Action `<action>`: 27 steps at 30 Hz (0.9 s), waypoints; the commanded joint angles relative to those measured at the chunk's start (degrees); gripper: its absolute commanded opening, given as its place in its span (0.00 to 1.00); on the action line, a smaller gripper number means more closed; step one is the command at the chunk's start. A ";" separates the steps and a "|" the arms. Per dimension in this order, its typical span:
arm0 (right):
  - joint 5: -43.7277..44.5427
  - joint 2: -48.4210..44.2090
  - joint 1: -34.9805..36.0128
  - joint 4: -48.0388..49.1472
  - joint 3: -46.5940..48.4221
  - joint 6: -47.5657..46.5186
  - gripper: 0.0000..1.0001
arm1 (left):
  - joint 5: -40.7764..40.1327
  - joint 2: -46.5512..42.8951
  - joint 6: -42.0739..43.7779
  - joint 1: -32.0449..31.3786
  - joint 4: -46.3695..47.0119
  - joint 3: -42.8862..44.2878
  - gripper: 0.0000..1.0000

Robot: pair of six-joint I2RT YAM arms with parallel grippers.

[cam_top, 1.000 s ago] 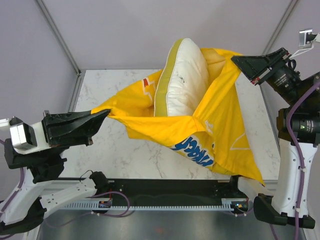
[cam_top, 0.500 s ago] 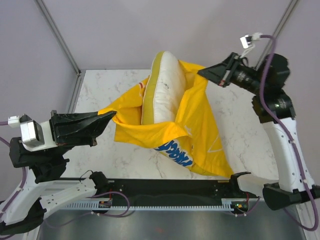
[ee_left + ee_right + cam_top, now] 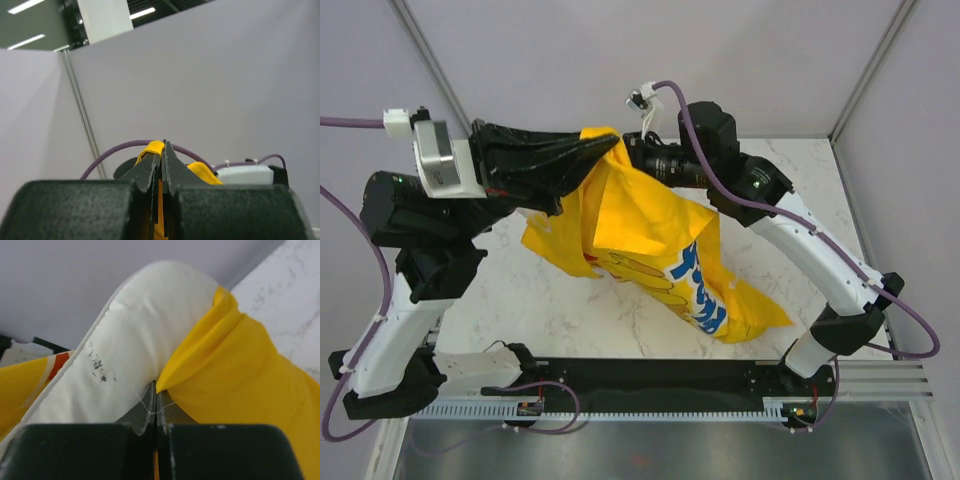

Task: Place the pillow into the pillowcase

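Note:
The yellow pillowcase (image 3: 650, 220) hangs in the air over the table, its blue lettering facing up and its lower corner hanging over the marble. My left gripper (image 3: 608, 148) and right gripper (image 3: 632, 150) meet at its top edge, close together. In the left wrist view the left gripper (image 3: 162, 146) is shut on a fold of pillowcase (image 3: 154, 148). The right gripper (image 3: 155, 386) is shut on the pillowcase (image 3: 240, 385) edge, with the white pillow (image 3: 135, 345) bulging out of the opening just past its tips. From above, the pillow is hidden by the case.
The white marble table (image 3: 800, 200) is walled by grey panels at the back and sides, with metal posts at the corners. A black rail (image 3: 660, 380) and both arm bases line the near edge. Purple cables loop off both raised arms.
The left gripper rose and the right gripper sank as they swung together over the back middle of the table, holding the pillowcase by its opening. The pillow left the top view.

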 commanded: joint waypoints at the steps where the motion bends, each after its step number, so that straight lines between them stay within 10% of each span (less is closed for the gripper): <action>1: 0.60 1.73 3.07 -1.56 15.13 -2.17 0.00 | 0.67 4.73 5.67 -0.17 2.85 13.73 0.02; 8: 5.69 9.23 -0.77 -0.70 32.23 1.86 0.00 | -17.15 20.55 18.32 -0.17 -0.85 40.11 0.02; 13: 11.75 2.81 -8.78 4.41 13.79 5.92 0.00 | -24.37 26.79 26.08 4.01 1.26 35.50 0.02; 19: 13.87 -6.85 -17.92 23.10 -28.73 10.56 0.04 | -15.35 32.40 7.90 17.30 18.37 12.28 0.02; 25: 18.34 -16.17 -34.17 22.36 -44.52 5.32 0.11 | -2.77 55.70 -0.73 13.47 18.14 30.88 0.02; 27: 19.66 -18.03 -40.85 17.28 -43.03 1.18 0.29 | -2.41 60.27 -1.00 11.35 20.32 34.77 0.02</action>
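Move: Both my hands already grip the pillowcase's upper edge. From my right hand the partly covered pillow's middle is about 7 cm back, 4 left and 10 below; the blue lettering is 5 back, 14 right and 22 down, and the trailing corner 8 back, 32 right and 33 down. From my left hand the pillow's middle lies roughly 6 cm ahead, 5 left and 30 below. I heave the loaded pillowcase up about 13 cm with both hands, then fling it out over the table. My left hand keeps its pinch and sweeps far forward, down and right. My right hand drives down, right and forward, swinging some 50 degrees clockwise, and its fingers begin opening on the way down to let go of the edge. ##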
